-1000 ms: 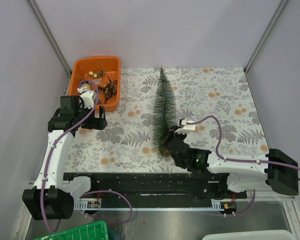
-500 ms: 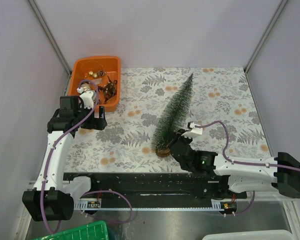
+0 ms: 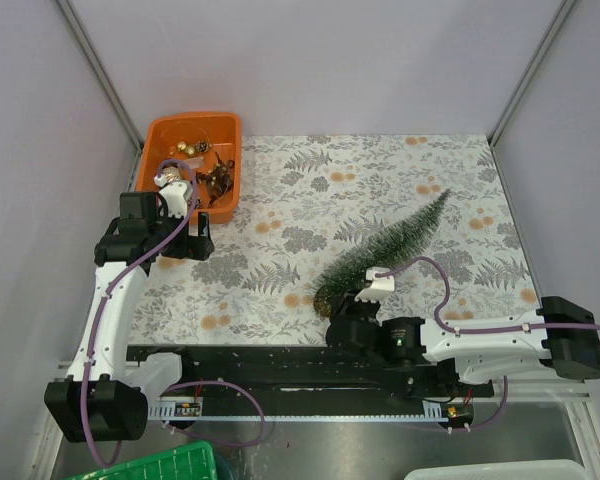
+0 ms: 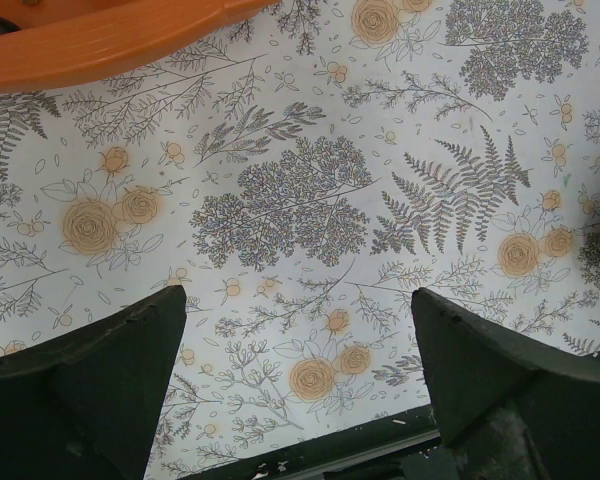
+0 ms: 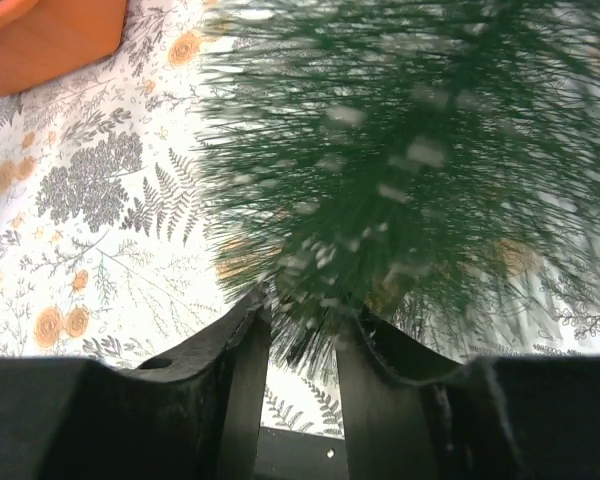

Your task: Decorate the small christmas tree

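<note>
The small christmas tree (image 3: 380, 255) lies tilted across the floral mat, its tip toward the right rear and its brown base (image 3: 325, 300) at the near middle. My right gripper (image 3: 348, 305) sits at that base. In the right wrist view the tree (image 5: 400, 150) is blurred, and loose bristles hang into the gap of my right gripper (image 5: 302, 325), whose jaws stand apart. My left gripper (image 3: 192, 243) hovers open over bare mat just in front of the orange tray (image 3: 155, 130); nothing lies between the fingers of the left gripper (image 4: 300, 300).
The orange tray holds small gold and brown ornaments (image 3: 205, 165) at the rear left. Its rim (image 4: 100, 45) shows in the left wrist view, and its corner (image 5: 40, 45) in the right. A green basket (image 3: 150, 465) and a white bin (image 3: 500, 470) lie below the table's near edge.
The tree has swung from upright down to the right. My right gripper's jaws have parted and the right arm has dropped nearer the table edge. The left arm is still.
</note>
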`<state>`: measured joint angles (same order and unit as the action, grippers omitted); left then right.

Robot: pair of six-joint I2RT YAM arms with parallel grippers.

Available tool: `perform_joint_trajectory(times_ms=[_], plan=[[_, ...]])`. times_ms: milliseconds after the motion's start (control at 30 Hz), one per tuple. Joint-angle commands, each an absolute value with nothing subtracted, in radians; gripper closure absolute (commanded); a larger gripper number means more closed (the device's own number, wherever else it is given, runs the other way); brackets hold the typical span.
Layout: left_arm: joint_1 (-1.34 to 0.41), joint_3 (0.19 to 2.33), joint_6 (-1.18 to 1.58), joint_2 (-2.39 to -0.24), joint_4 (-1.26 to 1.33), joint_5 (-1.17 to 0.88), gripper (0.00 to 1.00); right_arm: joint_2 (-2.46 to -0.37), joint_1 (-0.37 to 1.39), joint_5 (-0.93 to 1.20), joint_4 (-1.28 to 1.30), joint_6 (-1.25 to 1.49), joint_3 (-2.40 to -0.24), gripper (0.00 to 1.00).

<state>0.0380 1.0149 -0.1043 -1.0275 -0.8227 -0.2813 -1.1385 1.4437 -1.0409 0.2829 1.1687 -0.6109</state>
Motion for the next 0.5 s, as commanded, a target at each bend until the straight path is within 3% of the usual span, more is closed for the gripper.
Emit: perform_joint_trajectory(times_ms=[0, 167, 300, 467], plan=[[0.043, 1.031, -0.106, -1.025, -0.805, -0.281, 0.01, -1.160, 1.491, -1.134, 0.364, 1.243, -0.681, 0.60], [0.041, 1.032, -0.100, -1.029, -0.798, -0.290, 0.01, -1.193, 1.511, -1.144, 0.405, 1.218, -0.725, 0.58], [0.043, 1.037, -0.103, -1.038, -0.796, -0.288, 0.01, -1.158, 1.514, -1.167, 0.661, 1.316, -0.849, 0.35], [0.041, 1.063, -0.095, -1.074, -0.773, -0.305, 0.01, -1.026, 1.516, -1.189, 0.747, 1.272, -0.933, 0.17]])
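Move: The small christmas tree leans over to the right hand's right, its bristles around the half-open fingertips near the foot. Its middle is about 8 cm ahead, 8 cm to the right and slightly above that hand, while its wooden base stands roughly 2 cm ahead, 4 cm left and 5 cm below. The orange bin is some 35 cm ahead and 36 cm left, and lower. From the idle left hand, the tree's middle is about 42 cm right, 2 cm back and a little lower. The right hand opens its already parted fingers much wider around the lower bristles, just above the wooden base, first easing about 1 cm back towards its own base with a slight drift to the left. It then lifts quickly by some 5 cm, its pointing almost unchanged, so that the fingertips come free of the bristles and end above and to the left of the tree. ##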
